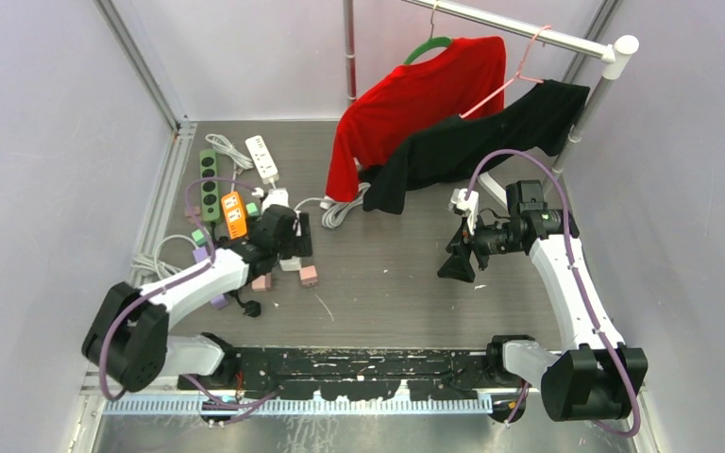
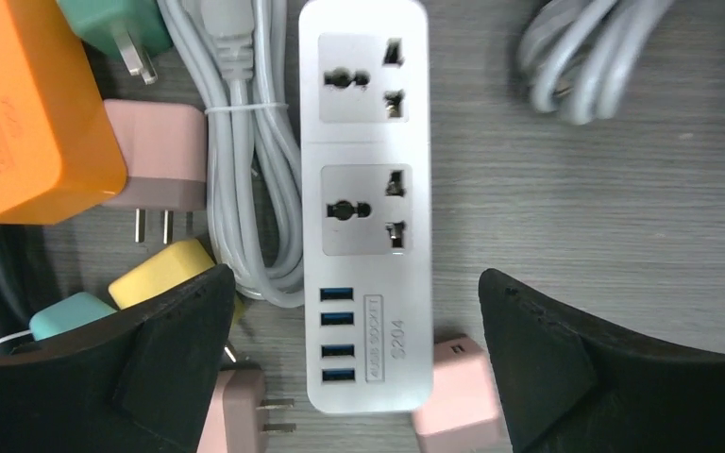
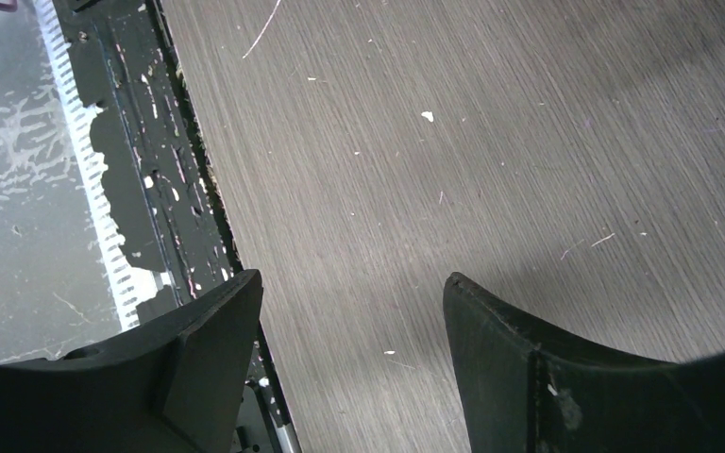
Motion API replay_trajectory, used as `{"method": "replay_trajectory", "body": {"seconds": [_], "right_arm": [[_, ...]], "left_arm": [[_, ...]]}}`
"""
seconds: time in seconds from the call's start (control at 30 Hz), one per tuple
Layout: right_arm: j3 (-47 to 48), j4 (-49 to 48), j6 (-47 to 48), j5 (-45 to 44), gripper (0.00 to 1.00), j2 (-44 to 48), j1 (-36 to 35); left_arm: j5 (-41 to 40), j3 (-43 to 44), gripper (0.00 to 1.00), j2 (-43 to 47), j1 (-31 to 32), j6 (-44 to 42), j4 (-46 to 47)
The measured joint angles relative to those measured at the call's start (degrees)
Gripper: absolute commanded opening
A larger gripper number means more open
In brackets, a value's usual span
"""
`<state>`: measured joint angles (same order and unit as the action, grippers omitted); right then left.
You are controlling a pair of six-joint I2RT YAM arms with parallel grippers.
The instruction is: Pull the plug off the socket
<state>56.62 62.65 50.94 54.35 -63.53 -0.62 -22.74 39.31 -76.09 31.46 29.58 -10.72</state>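
A white socket strip [image 2: 366, 208] lies lengthwise in the left wrist view, and both of its sockets are empty. Beside its USB end sits a loose pink plug [image 2: 455, 398], blurred, with nothing holding it. My left gripper [image 2: 354, 278] hangs wide open above that end, its black fingers [image 2: 179, 349] on either side of the strip and touching neither the strip nor the plug. From above, the left gripper [image 1: 281, 234] covers most of the strip [image 1: 277, 198]. My right gripper [image 1: 461, 260] stands open over bare table, nothing between its fingers [image 3: 351, 280].
Around the strip lie an orange adapter [image 2: 28, 113], several loose pink, yellow and teal plugs [image 2: 156, 156], and bundled white cable [image 2: 250, 142]. A green strip [image 1: 209, 184] and another white strip [image 1: 262, 156] lie further back. Red and black garments [image 1: 434, 113] hang from a rail at back right.
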Motion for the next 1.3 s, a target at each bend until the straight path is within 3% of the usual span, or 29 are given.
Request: {"method": "replay_trajectory", "body": {"seconds": [0.23, 0.4, 0.5, 0.57, 0.73, 0.9, 1.07, 1.3], "right_arm": [[0.0, 0.0, -0.1, 0.1, 0.78, 0.0, 0.0], [1.6, 0.3, -2.6, -0.7, 0.88, 0.0, 0.4], [4.9, 0.2, -5.9, -2.5, 0.99, 0.9, 0.9], [8.3, 0.2, -9.4, -5.0, 1.00, 2.6, 1.1], [20.0, -0.4, -20.9, -13.7, 1.00, 6.2, 1.1], [33.8, 0.1, -33.5, -23.1, 1.00, 7.3, 1.1], [49.3, 3.4, -39.8, -24.2, 1.00, 4.8, 1.4], [62.6, 4.0, -49.2, -24.1, 1.00, 2.8, 2.9]], "left_arm": [[7.7, -0.5, 0.99, 18.0, -0.1, -0.8, -1.4], [20.3, -1.3, 1.00, 33.9, -0.1, -2.8, -0.9], [25.3, -0.7, 0.99, 40.1, -0.1, -3.3, -1.4], [27.2, 1.7, 0.99, 42.6, -0.1, -3.4, -3.4], [29.0, 12.9, 1.00, 43.3, -0.1, -2.9, -7.6], [30.6, 28.0, 1.00, 37.1, -0.1, -2.8, -13.8], [30.7, 45.2, 1.00, 28.8, -0.1, -5.1, -24.2], [30.4, 56.9, 0.99, 26.9, -0.1, -7.4, -34.1]]}}
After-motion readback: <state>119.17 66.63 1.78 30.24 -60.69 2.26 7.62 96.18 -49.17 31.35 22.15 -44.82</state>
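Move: The white socket lies flat between the left gripper's already wide-open fingers, its middle about 4 cm ahead and 2 cm below. One pink plug sits some 4 cm back and 4 cm right of this gripper, the yellow plug about level with it and 8 cm left, the orange socket roughly 10 cm ahead and 14 cm left, all slightly lower. From the right gripper, the white socket is about 37 cm left, 14 cm ahead and 14 cm below. Lift the left gripper straight up off the white socket, fingers still wide open, about 44 cm in all, drawing it back towards the base as it climbs, and swing the fingers up towards level and clockwise. Shortly after, raise the empty right gripper about 33 cm, turning it clockwise from pointing left towards forward, tipping it up and opening its fingers fully. ##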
